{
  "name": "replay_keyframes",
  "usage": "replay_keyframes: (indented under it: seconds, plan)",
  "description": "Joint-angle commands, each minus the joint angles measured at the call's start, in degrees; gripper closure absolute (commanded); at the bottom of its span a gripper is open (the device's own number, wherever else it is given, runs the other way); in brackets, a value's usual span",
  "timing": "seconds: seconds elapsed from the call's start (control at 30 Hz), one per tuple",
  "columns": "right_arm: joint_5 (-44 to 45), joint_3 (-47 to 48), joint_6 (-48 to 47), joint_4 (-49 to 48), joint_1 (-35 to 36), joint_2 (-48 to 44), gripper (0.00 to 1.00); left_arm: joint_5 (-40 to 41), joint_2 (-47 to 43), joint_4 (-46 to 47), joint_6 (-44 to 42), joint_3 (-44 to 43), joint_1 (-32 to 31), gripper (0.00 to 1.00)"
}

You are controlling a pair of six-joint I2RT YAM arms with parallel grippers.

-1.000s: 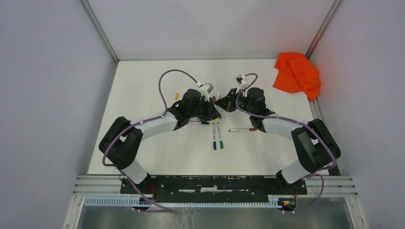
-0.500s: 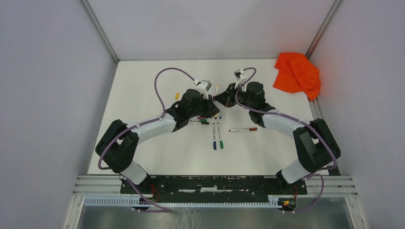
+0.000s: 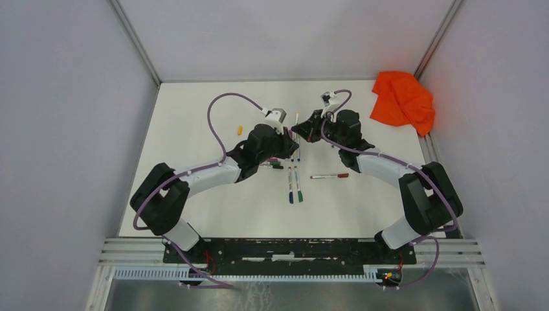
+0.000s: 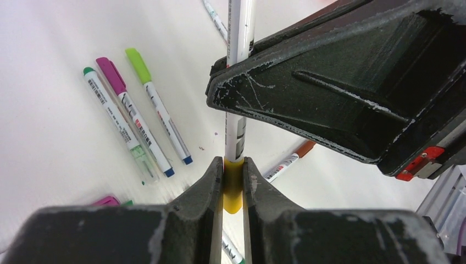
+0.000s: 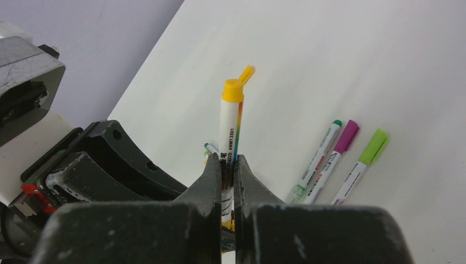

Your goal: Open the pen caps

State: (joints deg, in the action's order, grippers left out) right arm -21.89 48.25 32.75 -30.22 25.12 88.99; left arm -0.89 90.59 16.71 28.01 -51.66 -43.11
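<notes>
One white pen (image 4: 237, 129) is held between both grippers above the table. In the left wrist view my left gripper (image 4: 233, 163) is shut on the pen's yellow cap (image 4: 233, 192). My right gripper (image 5: 228, 163) is shut on the white barrel (image 5: 230, 129), just beyond the cap; the barrel's far end (image 5: 233, 91) is yellow. From above, the left gripper (image 3: 289, 144) and the right gripper (image 3: 304, 133) meet nose to nose mid-table. A loose yellow cap (image 3: 240, 129) lies left of them.
Pens with green, magenta and lime caps (image 4: 132, 110) lie side by side below. Blue and green pens (image 3: 294, 186) and a brown-capped pen (image 3: 329, 175) lie nearer the bases. An orange cloth (image 3: 403, 97) sits at the far right corner by the wall.
Both grippers have shifted together a little toward the far side of the table, still clamped on the same pen. The pens on the table have not moved.
</notes>
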Motion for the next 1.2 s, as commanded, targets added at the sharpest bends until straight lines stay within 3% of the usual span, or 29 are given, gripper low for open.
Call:
replay_keyframes:
  seconds: [0.0,0.57,0.73,0.93,1.17]
  plan:
    - [13.49,1.42,-6.57,-13.54,-3.35,-5.37,1.0,3.29,2.67,-14.53,3.19,0.24,-0.82,0.98]
    - [19.39,6.18,-11.23,-9.95,-3.37,-6.75,1.0,20.57,8.49,-29.53,2.14,-6.77,-5.63,0.98]
    - [19.53,10.11,-13.77,-3.0,-3.33,-5.12,1.0,23.76,6.57,-29.99,3.08,-7.15,-5.66,0.98]
    - [21.53,13.54,-17.76,8.53,-3.34,-2.68,1.0,30.16,4.46,-35.16,2.61,-14.21,-4.87,0.98]
    - [28.17,17.61,-23.45,22.8,-3.38,1.52,1.0,30.04,6.95,-40.45,2.04,-22.01,2.35,0.98]
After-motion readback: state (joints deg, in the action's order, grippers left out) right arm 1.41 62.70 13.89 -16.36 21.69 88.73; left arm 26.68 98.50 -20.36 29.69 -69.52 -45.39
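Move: The left hand holds the yellow cap, still on the pen gripped by the right hand just ahead and above. The lying yellow cap is about 16 cm ahead and 19 cm left of the left hand, 14 below; the upright row is 9 cm ahead, 1 left; the sideways pens 2 ahead, 11 left. From the right hand, the uncapped pen lies about 8 cm ahead, 13 right, 18 below; the upright row 4 ahead, straight below. Both grips stay shut, the left on the yellow cap and the right on the pen body, drawing the two apart: after a brief shared creep the left hand jerks back, left and about 11 cm down, then swings up and forward towards the lying cap, its left side rolling up some 30 degrees. The right hand shoots up about 12 cm, forward and right, turning clockwise, then sinks about 7 towards the open table by the uncapped pen. ##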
